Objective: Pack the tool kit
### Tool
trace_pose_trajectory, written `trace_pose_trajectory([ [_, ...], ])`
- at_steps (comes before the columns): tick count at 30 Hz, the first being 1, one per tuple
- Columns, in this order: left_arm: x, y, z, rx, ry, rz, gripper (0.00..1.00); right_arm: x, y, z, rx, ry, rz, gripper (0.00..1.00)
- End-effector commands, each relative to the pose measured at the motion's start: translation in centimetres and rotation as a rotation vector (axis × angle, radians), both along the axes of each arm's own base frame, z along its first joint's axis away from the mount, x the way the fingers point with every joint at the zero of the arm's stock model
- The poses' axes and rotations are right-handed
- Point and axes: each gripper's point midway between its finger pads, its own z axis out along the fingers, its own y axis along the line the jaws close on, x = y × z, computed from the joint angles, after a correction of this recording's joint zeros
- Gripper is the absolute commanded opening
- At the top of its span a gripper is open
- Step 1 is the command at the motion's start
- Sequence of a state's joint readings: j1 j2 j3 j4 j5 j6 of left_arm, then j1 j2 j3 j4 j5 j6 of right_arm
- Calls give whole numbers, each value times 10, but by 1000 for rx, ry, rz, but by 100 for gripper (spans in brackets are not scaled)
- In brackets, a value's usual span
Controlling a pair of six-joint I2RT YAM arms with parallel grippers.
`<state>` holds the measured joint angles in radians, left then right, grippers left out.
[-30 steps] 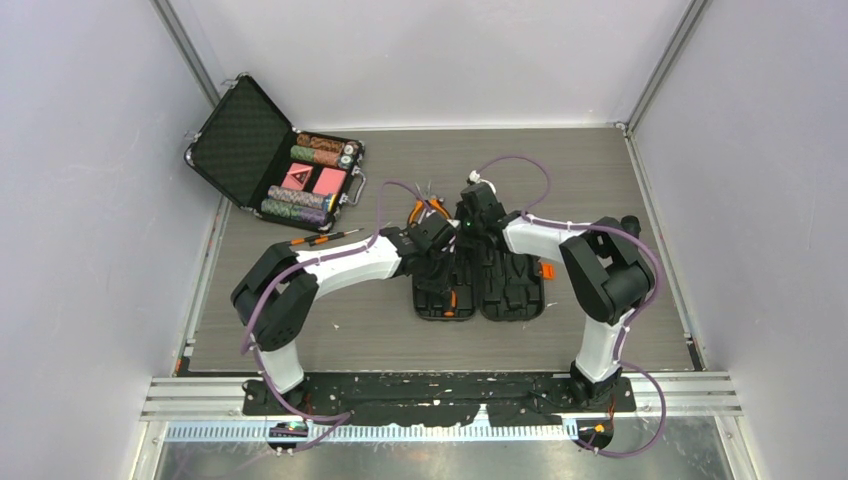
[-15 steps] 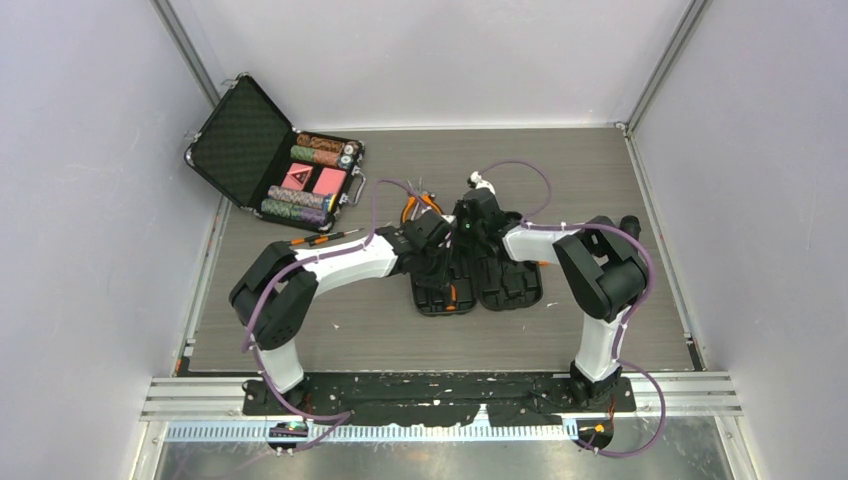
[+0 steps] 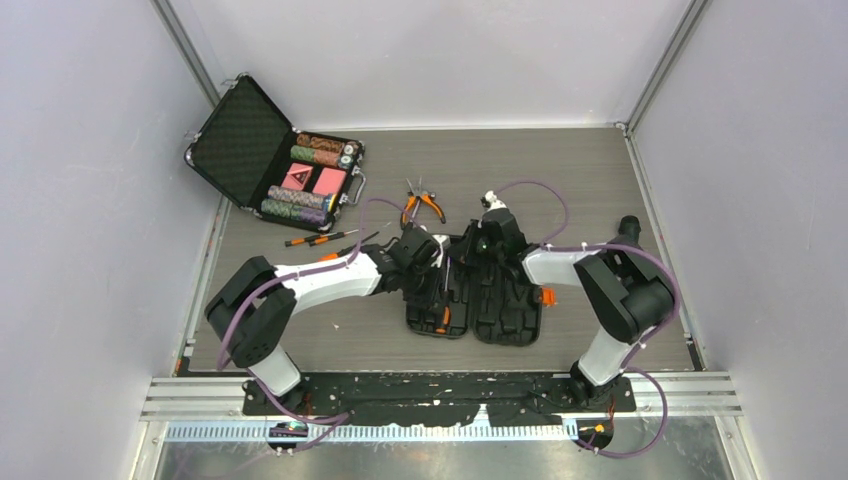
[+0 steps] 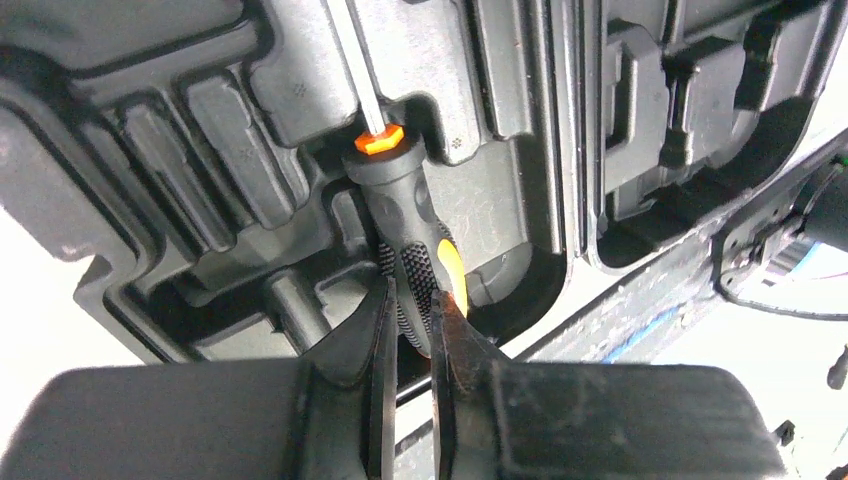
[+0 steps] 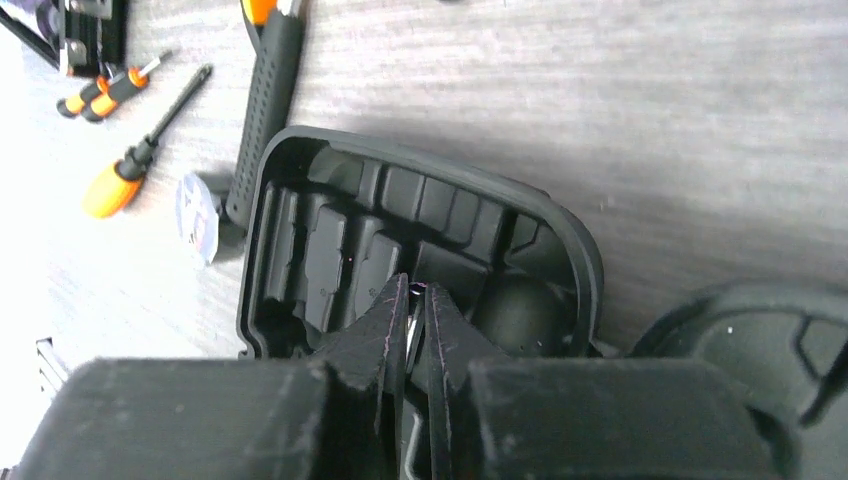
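The tool kit lies open on the table, a black case with moulded slots. An orange-and-black screwdriver lies in its left half, shaft pointing away. My left gripper is shut just above the butt of that handle, over the left half. My right gripper hangs over the case's far end, fingers nearly together. A thin pale sliver shows between them; I cannot tell what it is.
Orange-handled pliers lie just beyond the case, and loose screwdrivers to its left. An open metal-edged briefcase of chips and red cards sits at the far left corner. Grey walls close in both sides.
Both grippers have moved with the case toward the near side. The case has slid nearer and turned slightly. The pliers now show beyond it.
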<state>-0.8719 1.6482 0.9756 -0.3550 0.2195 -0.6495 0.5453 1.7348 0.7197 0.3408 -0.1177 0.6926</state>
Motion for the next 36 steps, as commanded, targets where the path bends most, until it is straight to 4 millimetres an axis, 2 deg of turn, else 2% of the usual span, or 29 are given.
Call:
trace_pose_trajectory([
  [1,-44,48,-22,178,128,-48,1,-147,-91,-86,-376,536,74,6],
  [6,-40,48,-13,164,100,-43,9,-124,-86,-49,-361,417,70,12],
  [9,-35,43,-3,137,75,-36,22,-110,-82,-31,-364,361,73,22],
  [14,-17,32,32,57,-39,-1,51,-89,-72,6,-335,248,87,36],
  [16,-9,28,50,17,-92,16,57,-80,-68,20,-326,203,96,45],
  [19,1,28,73,-39,-156,53,65,-65,-65,43,-327,135,104,52],
  [22,14,41,89,-79,-210,125,72,-54,-68,65,-343,62,113,54],
  [25,35,68,96,-74,-275,216,79,-43,-68,91,-348,-28,132,56],
  [28,51,93,97,-55,-309,287,83,-39,-68,108,-360,-73,154,58],
  [33,88,129,91,32,-365,392,84,-45,-74,103,-403,-70,196,61],
  [36,110,133,92,97,-395,380,84,-52,-75,93,-403,-53,209,61],
])
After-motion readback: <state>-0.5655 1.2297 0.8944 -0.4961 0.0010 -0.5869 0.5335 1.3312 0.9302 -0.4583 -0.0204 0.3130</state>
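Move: The open case's middle lies about 3 cm ahead and 8 cm right of the left hand, 2 cm lower, with the screwdriver in it 3 cm ahead and 2 cm right. The tape measure is some 7 cm ahead and 10 cm left. From the right hand, at the case's far end, the case's middle is roughly 10 cm back and 1 cm right, the screwdriver 10 cm back and 5 cm left, and the pliers 6 cm ahead and 9 cm left. Both hands drag the case 3–7 cm back, then open and lift; the left swings some 14 cm forward-left. ##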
